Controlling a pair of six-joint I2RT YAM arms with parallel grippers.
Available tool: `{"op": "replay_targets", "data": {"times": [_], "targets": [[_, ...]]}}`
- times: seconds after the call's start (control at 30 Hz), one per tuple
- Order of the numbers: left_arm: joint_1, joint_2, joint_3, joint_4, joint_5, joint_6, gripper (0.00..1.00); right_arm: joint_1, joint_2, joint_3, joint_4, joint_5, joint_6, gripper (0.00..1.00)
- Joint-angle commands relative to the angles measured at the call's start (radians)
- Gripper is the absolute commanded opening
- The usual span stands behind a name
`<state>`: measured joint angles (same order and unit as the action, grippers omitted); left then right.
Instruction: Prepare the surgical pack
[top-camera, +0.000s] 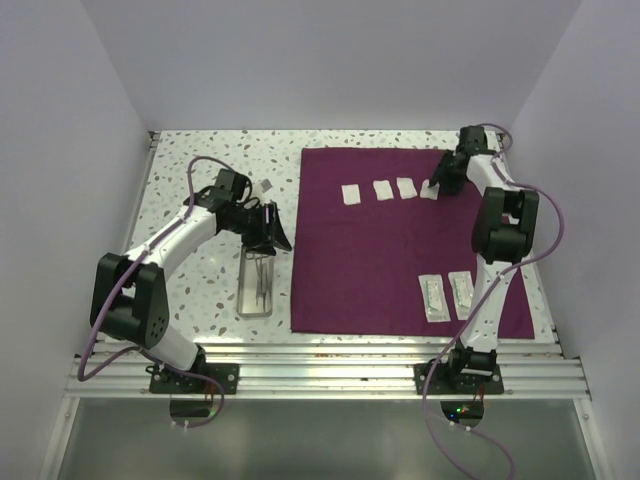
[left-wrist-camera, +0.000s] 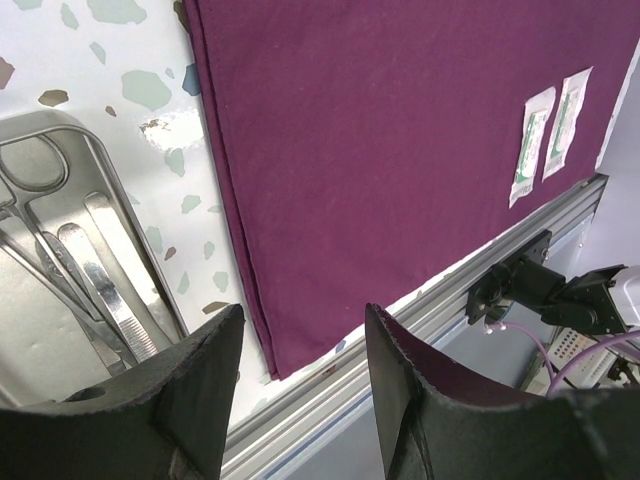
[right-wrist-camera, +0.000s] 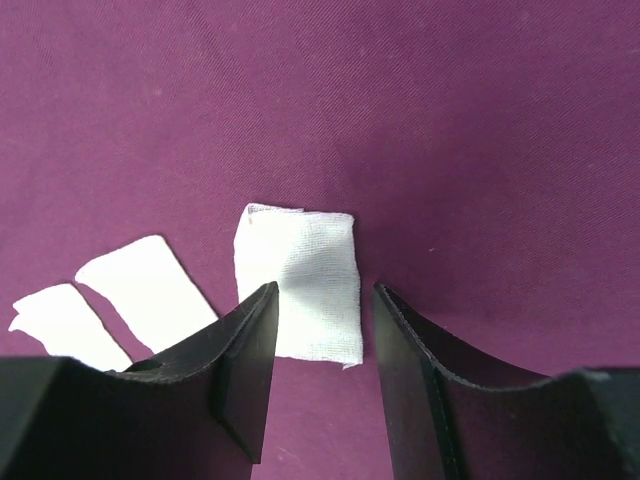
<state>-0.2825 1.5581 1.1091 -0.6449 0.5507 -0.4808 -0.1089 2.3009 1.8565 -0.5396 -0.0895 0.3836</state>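
Observation:
The magenta cloth (top-camera: 400, 250) of the surgical pack lies flat on the right half of the table. Several white gauze squares (top-camera: 383, 189) sit in a row near its far edge. My right gripper (top-camera: 443, 182) hovers open over the rightmost gauze square (right-wrist-camera: 300, 275), which lies flat on the cloth (right-wrist-camera: 480, 130) beneath the jaws. The steel tray (top-camera: 246, 300) holding thin metal instruments (left-wrist-camera: 100, 270) stands left of the cloth. My left gripper (top-camera: 268, 235) hangs open above the tray's far end, with nothing between its fingers (left-wrist-camera: 205, 365).
Two sealed white packets (top-camera: 447, 296) lie on the cloth's near right part, also in the left wrist view (left-wrist-camera: 548, 130). An aluminium rail (top-camera: 320, 355) runs along the table's near edge. White walls enclose the left, far and right sides.

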Motion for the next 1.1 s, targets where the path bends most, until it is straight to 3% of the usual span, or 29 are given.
{"op": "replay_targets", "data": {"times": [0.0,0.4,0.73,0.97,1.07], "targets": [[-0.003,0.007,0.031,0.019,0.025,-0.015,0.56,-0.009,-0.055,-0.005,0.018,0.011,-0.02,0.46],[-0.011,0.014,0.029,0.022,0.031,-0.019,0.56,-0.009,-0.009,-0.02,0.041,-0.055,-0.015,0.45],[-0.017,0.026,0.029,0.025,0.038,-0.025,0.56,-0.009,0.026,-0.006,0.053,-0.073,-0.002,0.36],[-0.018,0.026,0.038,0.022,0.038,-0.025,0.56,-0.011,-0.012,-0.033,0.11,-0.127,0.063,0.16],[-0.018,0.03,0.047,0.021,0.038,-0.025,0.56,-0.009,-0.04,-0.04,0.11,-0.124,0.089,0.0]]}}
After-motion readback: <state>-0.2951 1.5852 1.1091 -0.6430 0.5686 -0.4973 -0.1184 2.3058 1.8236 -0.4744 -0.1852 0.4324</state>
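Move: The right hand hangs just over the rightmost gauze square, whose middle is about 1 cm to its left, level with it front to back, and 1 cm below. The next gauze lies some 8 cm to the hand's left, the one beyond it 14 cm, and the leftmost about 23 cm left and 1 cm nearer. From the left hand, the rightmost gauze is roughly 26 cm ahead, 41 cm to the right and 10 cm below. The right fingertips, half open at first, shut on the rightmost gauze and pinch up its cloth while the hand stays low over the mat. During the closing the hand slips only about 1.5 cm left, towards the other gauzes, and rolls some 5 degrees, its left side rising. ##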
